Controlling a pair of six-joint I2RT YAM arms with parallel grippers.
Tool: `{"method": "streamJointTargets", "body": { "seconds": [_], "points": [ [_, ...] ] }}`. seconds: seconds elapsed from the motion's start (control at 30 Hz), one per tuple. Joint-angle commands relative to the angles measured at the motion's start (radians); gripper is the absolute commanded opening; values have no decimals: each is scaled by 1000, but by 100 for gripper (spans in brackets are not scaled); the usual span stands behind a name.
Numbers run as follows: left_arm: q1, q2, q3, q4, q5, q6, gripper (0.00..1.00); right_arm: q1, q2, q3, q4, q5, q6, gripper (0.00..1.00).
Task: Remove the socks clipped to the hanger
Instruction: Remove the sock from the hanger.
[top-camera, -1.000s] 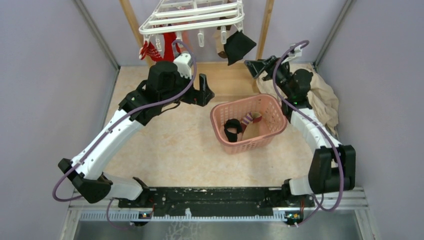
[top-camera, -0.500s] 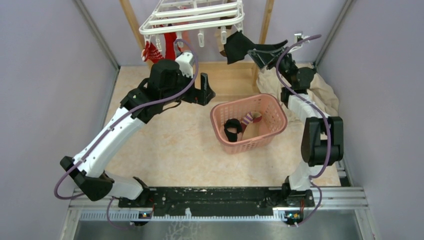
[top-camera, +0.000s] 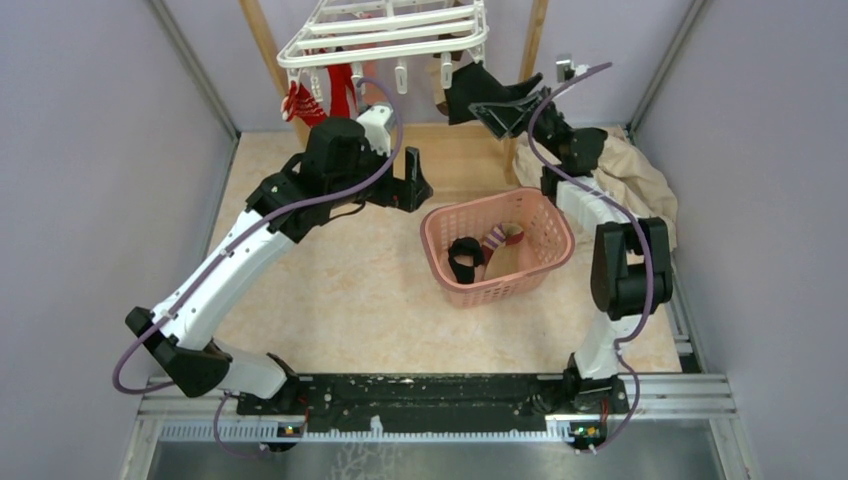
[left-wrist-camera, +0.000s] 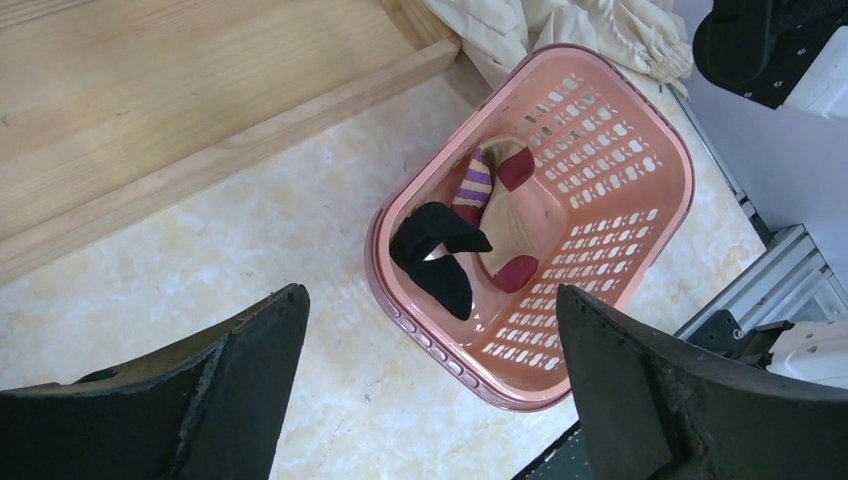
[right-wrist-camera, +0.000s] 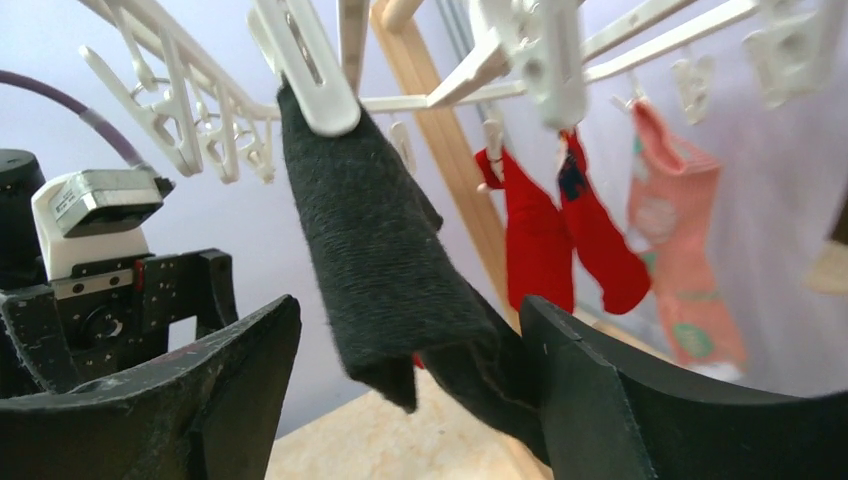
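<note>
The white hanger (top-camera: 385, 35) hangs at the back, and its bars and clips show in the right wrist view (right-wrist-camera: 200, 120). A black sock (top-camera: 465, 90) hangs from a clip at its right end. My right gripper (top-camera: 497, 100) is open, with its jaws on either side of the black sock's (right-wrist-camera: 375, 250) lower end (right-wrist-camera: 410, 310). Red socks (top-camera: 300, 100) hang at the left end (right-wrist-camera: 540, 240), with a pink sock (right-wrist-camera: 680, 260) beside them. My left gripper (top-camera: 415, 180) is open and empty above the floor, left of the basket (left-wrist-camera: 430, 295).
A pink lattice basket (top-camera: 545, 215) holds a black sock (left-wrist-camera: 440, 250) and a maroon striped sock (left-wrist-camera: 500, 210). Wooden posts (top-camera: 265, 45) and a wooden base (top-camera: 460, 150) carry the hanger. A beige cloth (top-camera: 640, 190) lies at the right.
My right gripper has risen and moved left from beside the post to the black sock, which now hangs between its jaws. The left arm has barely moved.
</note>
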Motion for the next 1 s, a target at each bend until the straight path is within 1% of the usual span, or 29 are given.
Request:
{"method": "streamJointTargets", "body": {
  "seconds": [0.0, 0.03, 0.1, 0.13, 0.2, 0.27, 0.33, 0.4, 0.63, 0.8, 0.97],
  "points": [
    [5, -29, 20, -11, 9, -9, 99, 49, -62, 6, -68, -7, -104, 75],
    [5, -34, 19, -15, 5, -10, 99, 53, -74, -5, -86, -1, -120, 72],
    [6, -43, 18, -26, 4, -9, 99, 55, -104, -32, -125, 12, -144, 63],
    [6, -46, 17, -30, 4, -11, 99, 55, -115, -40, -140, 12, -151, 55],
    [5, -52, 15, -34, 4, -11, 99, 59, -136, -50, -173, 13, -162, 36],
    [6, -56, 14, -38, 4, -12, 99, 66, -154, -69, -193, 21, -177, 28],
    [6, -62, 12, -39, -25, -14, 99, 80, -173, -84, -229, 31, -204, 16],
    [6, -67, 7, -37, -29, -17, 99, 103, -194, -101, -275, 46, -246, 13],
    [6, -81, 5, -36, -35, -23, 99, 189, -251, -139, -434, 115, -393, 9],
    [6, -84, 12, -20, -33, -42, 99, 234, -259, -164, -470, 135, -424, 7],
    [5, -55, 70, -25, -17, -74, 99, 255, -262, -183, -459, 136, -416, 7]
  ]
}}
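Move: The dark sock hangs just beyond my open right fingers: its middle lies about 2 cm forward, 2 cm left and 4 cm above them. The clip holding it is roughly 4 cm forward, 7 cm left and 9 cm above that hand; the pink basket sits some 10 cm back, 4 cm right and 35 cm below. From my left hand the sock is about 13 cm forward, 13 cm right and 11 cm higher. I shut my right fingers on the hanging end of the dark sock, pinching it while the hand slips left and down, then draw it on to the left, back and down, about 10 cm altogether, with the fingers tipping some 10 degrees downward. My left hand, open and empty, eases up, left and slightly back by 2 to 3 cm. ##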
